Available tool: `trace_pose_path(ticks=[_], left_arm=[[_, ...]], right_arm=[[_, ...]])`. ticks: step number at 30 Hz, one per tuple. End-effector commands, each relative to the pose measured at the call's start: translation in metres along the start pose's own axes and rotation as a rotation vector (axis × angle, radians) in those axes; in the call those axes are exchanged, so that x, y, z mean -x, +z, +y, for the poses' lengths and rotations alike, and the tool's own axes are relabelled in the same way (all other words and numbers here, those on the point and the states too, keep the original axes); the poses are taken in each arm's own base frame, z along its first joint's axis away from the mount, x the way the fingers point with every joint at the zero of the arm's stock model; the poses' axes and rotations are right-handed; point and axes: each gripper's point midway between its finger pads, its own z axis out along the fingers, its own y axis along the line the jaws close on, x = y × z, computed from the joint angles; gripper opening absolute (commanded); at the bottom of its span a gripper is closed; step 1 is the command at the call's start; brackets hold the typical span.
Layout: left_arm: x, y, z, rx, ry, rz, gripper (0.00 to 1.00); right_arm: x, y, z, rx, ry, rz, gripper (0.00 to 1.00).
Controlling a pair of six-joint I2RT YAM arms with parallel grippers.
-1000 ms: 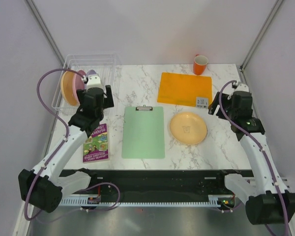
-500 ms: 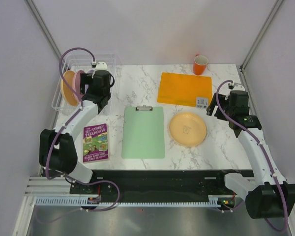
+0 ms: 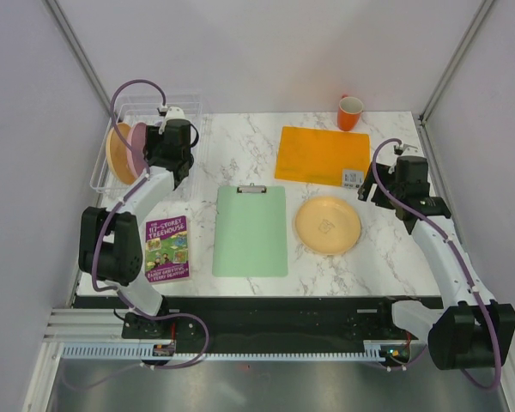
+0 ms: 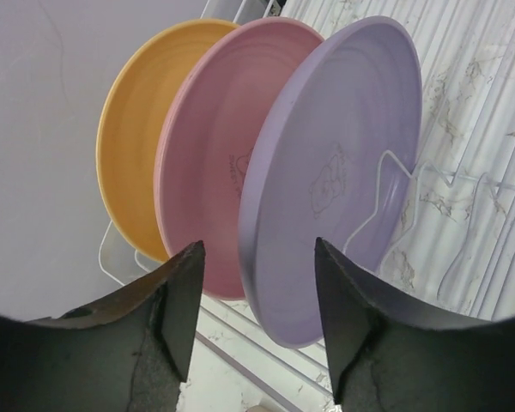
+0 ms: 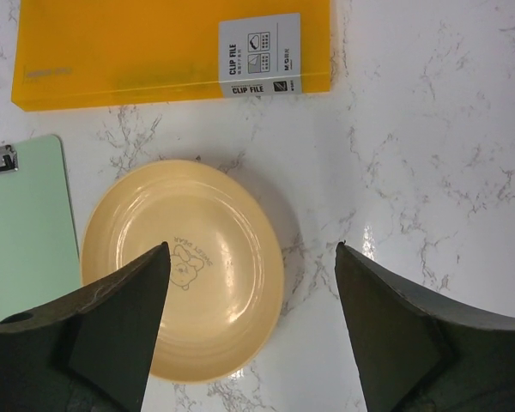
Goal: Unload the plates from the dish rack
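Three plates stand on edge in the white wire dish rack [image 4: 468,184]: a yellow-orange plate [image 4: 133,146], a pink plate [image 4: 210,163] and a lilac plate [image 4: 343,154]. My left gripper [image 4: 259,296] is open, and the lilac plate's lower rim sits between its fingers without touching either. From above, the left gripper [image 3: 166,137] is over the dish rack [image 3: 103,178] and hides the lilac plate. Another yellow-orange plate [image 3: 328,225] lies flat on the table. My right gripper [image 5: 251,257] hangs open and empty above that plate's [image 5: 154,283] right edge.
An orange mug [image 3: 350,112] stands at the back. An orange clip file [image 3: 322,155] lies behind the flat plate. A green clipboard [image 3: 251,230] is in the middle and a purple book [image 3: 167,249] at the front left. Walls close in both sides.
My left arm has reached further into the rack and its jaws have narrowed round the lilac plate's rim. The right arm has barely moved across the table.
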Motion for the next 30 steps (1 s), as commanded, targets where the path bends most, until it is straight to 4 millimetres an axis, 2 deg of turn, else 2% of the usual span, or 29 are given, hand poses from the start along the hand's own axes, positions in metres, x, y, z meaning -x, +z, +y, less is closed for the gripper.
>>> trace_pose_path(ticks=[1,3,4,9,15,22,30], left_arm=[[0.011,0.004,0.008,0.048,-0.057,-0.026,0.47],[0.007,0.005,0.009,0.059,-0.058,-0.017,0.36],[0.006,0.005,0.01,0.065,-0.056,-0.014,0.23],[0.002,0.004,0.011,0.074,-0.052,-0.002,0.03],[0.009,-0.002,0.028,0.135,-0.065,-0.009,0.02],[0.04,-0.018,0.058,0.197,-0.095,-0.061,0.02],[0.055,-0.03,0.078,0.238,-0.111,-0.09,0.02]], right_arm=[[0.005,0.003,0.005,0.033,-0.012,-0.02,0.84],[0.003,0.004,0.005,0.033,-0.014,-0.015,0.85],[0.003,0.004,0.005,0.033,-0.014,-0.015,0.84],[0.002,0.004,0.005,0.034,-0.015,-0.013,0.84],[-0.001,0.006,0.005,0.036,-0.012,-0.004,0.84],[-0.003,0.007,0.008,0.055,-0.003,0.003,0.85],[-0.007,0.008,0.009,0.064,0.006,0.011,0.85]])
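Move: The left hand's half-closed fingers already straddle the near upper rim of the purple plate standing in the dish rack; its middle lies about 7 cm ahead, in line sideways, and some 5 cm below. The pink plate stands about 6 cm to the left of the purple one and level with it, the yellow plate roughly 11 cm to its left and a centimetre nearer. From the right hand the purple plate is some 18 cm ahead, 55 cm left and 9 cm lower. The left fingers shut on the purple plate's near upper rim and pinch it between their tips. While closing and afterwards the hand eases about 2 cm left, towards the pink plate, and 1.5 cm back, turning a little counter-clockwise; only near the end does it start upward, some 2 cm, keeping its grip. ##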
